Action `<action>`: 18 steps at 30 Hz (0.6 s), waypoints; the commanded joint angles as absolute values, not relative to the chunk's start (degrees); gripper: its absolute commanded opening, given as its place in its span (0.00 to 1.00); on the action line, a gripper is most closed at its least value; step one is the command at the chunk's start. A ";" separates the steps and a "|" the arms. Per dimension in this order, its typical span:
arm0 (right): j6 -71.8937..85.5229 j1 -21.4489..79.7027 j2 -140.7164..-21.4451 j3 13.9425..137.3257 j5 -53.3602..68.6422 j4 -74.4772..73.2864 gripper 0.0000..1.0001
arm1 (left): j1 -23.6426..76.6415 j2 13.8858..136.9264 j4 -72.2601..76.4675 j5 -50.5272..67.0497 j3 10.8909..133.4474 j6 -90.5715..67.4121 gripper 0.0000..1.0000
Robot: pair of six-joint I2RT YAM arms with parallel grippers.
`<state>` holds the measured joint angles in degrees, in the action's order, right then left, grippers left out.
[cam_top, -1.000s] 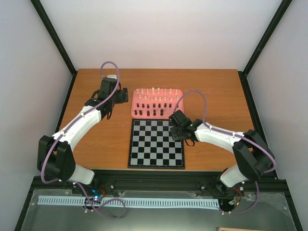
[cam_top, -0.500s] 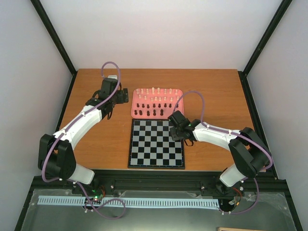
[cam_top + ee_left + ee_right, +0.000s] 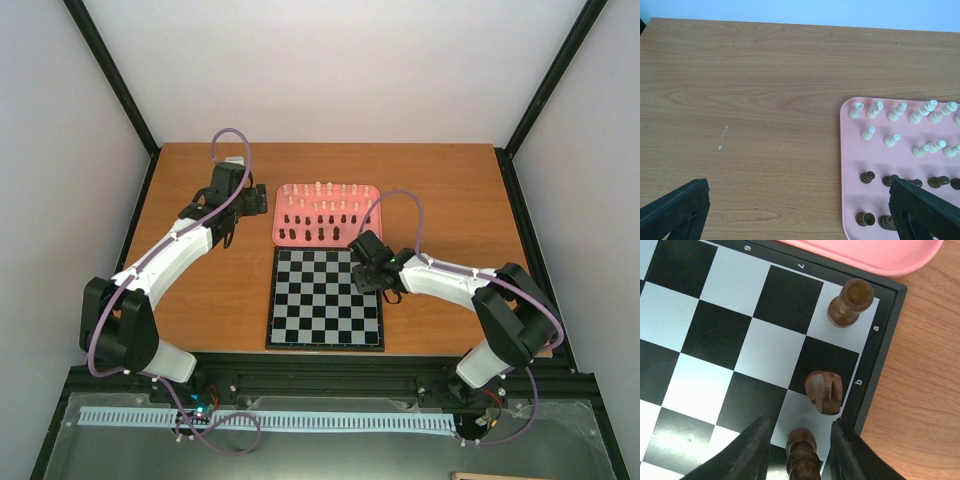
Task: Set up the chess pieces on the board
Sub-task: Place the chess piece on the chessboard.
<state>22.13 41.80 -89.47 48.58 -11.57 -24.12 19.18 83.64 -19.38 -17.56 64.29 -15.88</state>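
The board (image 3: 325, 298) lies at the table's middle front. In the right wrist view its corner (image 3: 725, 305) carries three dark chess pieces along the edge: a rook (image 3: 850, 302), a knight (image 3: 824, 390) and a tall turned piece (image 3: 802, 455). My right gripper (image 3: 801, 422) straddles that tall piece, open, with a gap on each side of it. This gripper (image 3: 372, 262) hangs over the board's far right corner. My left gripper (image 3: 797, 200) is open over bare wood beside the pink tray (image 3: 852, 160), which holds cream pieces (image 3: 900, 111) and dark pieces (image 3: 867, 176).
The pink tray (image 3: 325, 213) sits just behind the board, its near edge close to the right gripper. The left gripper (image 3: 245, 200) hovers at the tray's left side. Black frame posts run along both table sides.
The right jaws have spread apart from the tall dark piece, which now stands free on the board. The right elbow edged slightly left. The left arm has not moved.
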 commanded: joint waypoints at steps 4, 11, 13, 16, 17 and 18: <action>21.72 42.27 -85.81 47.81 -10.03 -23.75 0.41 | 19.07 83.75 -19.23 -17.93 65.71 -16.47 1.00; 21.29 42.28 -81.17 49.57 -10.92 -26.74 0.56 | 19.07 83.59 -19.33 -17.84 65.74 -16.37 1.00; 20.98 42.28 -80.47 51.01 -11.97 -27.69 0.58 | 19.07 83.46 -19.34 -17.76 65.74 -16.41 1.00; 20.09 42.29 -80.69 54.06 -13.19 -28.19 0.59 | 19.07 83.39 -19.25 -17.59 65.59 -16.52 1.00; 19.65 42.28 -81.32 55.17 -13.39 -28.01 0.60 | 19.07 83.34 -19.20 -17.51 65.57 -16.50 1.00; 19.11 42.28 -82.08 56.68 -13.52 -27.89 0.60 | 19.07 83.31 -19.24 -17.42 65.57 -16.60 1.00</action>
<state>20.82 41.82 -81.71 51.75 -11.25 -27.59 19.18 83.64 -19.35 -17.54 64.29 -15.88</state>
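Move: The dark chess piece stands between the right hand's part-opened fingers, its middle some 2 cm below the hand point, on the third square down the board's right edge. The knight stands about 3 cm ahead of it and the rook about 6 cm ahead, both in the same column. The pink tray's middle is roughly 17 cm ahead and 10 cm left of the right hand. From the left hand, that dark piece lies about 14 cm back, 27 cm right and 17 cm below. The right hand's fingers, already slackened around the dark chess piece, keep spreading to rather more than half open, leaving the piece clear between them. After a brief near-standstill the hand draws almost straight up off the board and away from the piece, gathering speed to about 5 cm, while the wrist tilts a few degrees so that the fingertips swing slightly outward. ##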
